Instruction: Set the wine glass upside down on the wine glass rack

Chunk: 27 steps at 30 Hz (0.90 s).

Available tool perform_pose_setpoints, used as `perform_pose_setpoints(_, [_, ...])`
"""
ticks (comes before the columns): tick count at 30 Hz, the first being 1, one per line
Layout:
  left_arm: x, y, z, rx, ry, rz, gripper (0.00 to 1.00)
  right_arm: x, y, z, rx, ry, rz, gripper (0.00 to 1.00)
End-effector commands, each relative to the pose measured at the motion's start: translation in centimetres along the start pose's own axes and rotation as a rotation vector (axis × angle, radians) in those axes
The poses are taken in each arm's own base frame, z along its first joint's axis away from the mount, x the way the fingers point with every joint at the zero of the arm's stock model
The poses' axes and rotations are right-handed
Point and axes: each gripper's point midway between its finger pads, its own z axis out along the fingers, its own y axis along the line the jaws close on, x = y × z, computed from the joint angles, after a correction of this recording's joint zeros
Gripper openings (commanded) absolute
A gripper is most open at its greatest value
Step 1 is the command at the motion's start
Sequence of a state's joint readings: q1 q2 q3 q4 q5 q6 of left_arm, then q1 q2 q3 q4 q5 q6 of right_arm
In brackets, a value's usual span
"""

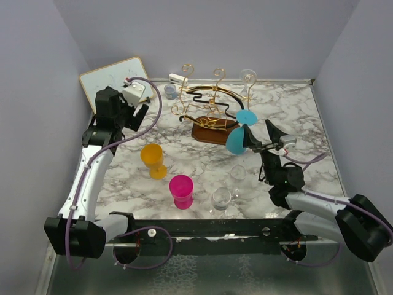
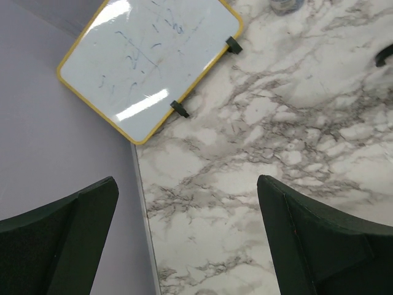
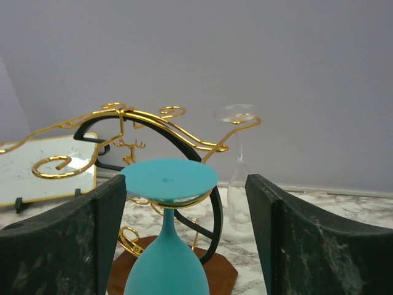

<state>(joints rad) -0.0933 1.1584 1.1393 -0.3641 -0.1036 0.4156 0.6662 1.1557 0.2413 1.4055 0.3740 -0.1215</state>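
Note:
A teal wine glass (image 1: 236, 140) (image 3: 163, 270) hangs upside down, its round foot (image 3: 169, 180) resting on a gold loop of the wine glass rack (image 1: 209, 104) (image 3: 147, 123). The rack is gold wire on a brown wooden base (image 1: 212, 131). My right gripper (image 1: 261, 138) (image 3: 186, 184) is open, with one finger on each side of the glass at the height of the foot. The foot's left edge is close to the left finger and the right finger stands well apart. My left gripper (image 1: 136, 114) (image 2: 187, 184) is open and empty above the table's far left corner.
A clear glass (image 1: 248, 80) (image 3: 237, 166) hangs upside down on the rack's right arm. An orange glass (image 1: 152, 158), a pink cup (image 1: 181, 190) and two clear glasses (image 1: 221, 198) (image 1: 238, 173) stand on the marble table. A whiteboard (image 1: 113, 77) (image 2: 150, 61) leans at the back left.

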Motion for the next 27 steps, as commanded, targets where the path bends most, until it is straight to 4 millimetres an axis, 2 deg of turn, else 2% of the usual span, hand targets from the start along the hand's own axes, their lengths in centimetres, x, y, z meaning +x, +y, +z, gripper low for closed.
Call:
perform_pose_setpoints(1, [1.4,-3.9,-2.6,0.252,0.1,0.001,0.99,-0.6,0.2,-1.1,-0.035,0.031,0.038,0.8])
perform_pose_setpoints(4, [2.3,-5.4,-4.1,0.361,0.154,0.021,0.99,-0.6,0.0,-1.6,-0.029,0.069,0.059,0.85])
perform_pose_setpoints(6, [2.9,-6.2,-4.9,0.412,0.172,0.045,0.99,-0.3,0.0,-2.0,-0.036,0.102,0.065,1.0])
perform_pose_setpoints(10, [4.6,-7.0,-5.7,0.44,0.208,0.049,0.99,-0.3,0.4,-2.8,-0.069,0.148,0.085,1.0])
perform_pose_setpoints(13, [5.3,-7.7,-6.2,0.469,0.239,0.03,0.99,-1.6,0.7,-2.6,-0.082,0.141,0.121,1.0])
perform_pose_setpoints(17, [6.8,-9.2,-6.7,0.563,0.325,0.008,0.99,-3.4,1.7,-0.2,-0.094,0.185,0.14,1.0])
perform_pose_setpoints(21, [6.7,-10.6,-7.5,0.661,0.335,-0.009,0.99,-4.6,2.8,2.8,-0.117,0.303,0.063,1.0])
perform_pose_setpoints(23, [6.7,-10.6,-7.2,0.659,0.338,-0.017,0.99,-6.4,2.5,4.0,-0.059,0.284,0.138,1.0])
perform_pose_setpoints(27, [7.0,-10.8,-6.2,0.652,0.359,-0.036,0.96,-10.7,5.0,5.2,-0.208,0.226,0.166,1.0])
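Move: The orange wine glass stands upright on the table about 12 cm back from the left hand, 11 cm to its right and 20 cm below; the magenta one is 10 cm farther right of it and 11 cm nearer the base. From the right hand, the blue glass hangs about 4 cm ahead, 3 cm left and 8 cm below; the rack's middle is some 13 cm ahead, 10 cm left and 12 cm below. To the orange glass comes the open left hand, sweeping back about 10 cm, down and to the right, fingers tipping some 35 degrees downward and turning clockwise. The blue glass is already free of the right hand, which opens fully while backing off 3 cm, then comes forward and left again and climbs to 10 cm above its start, tipping down slightly. ##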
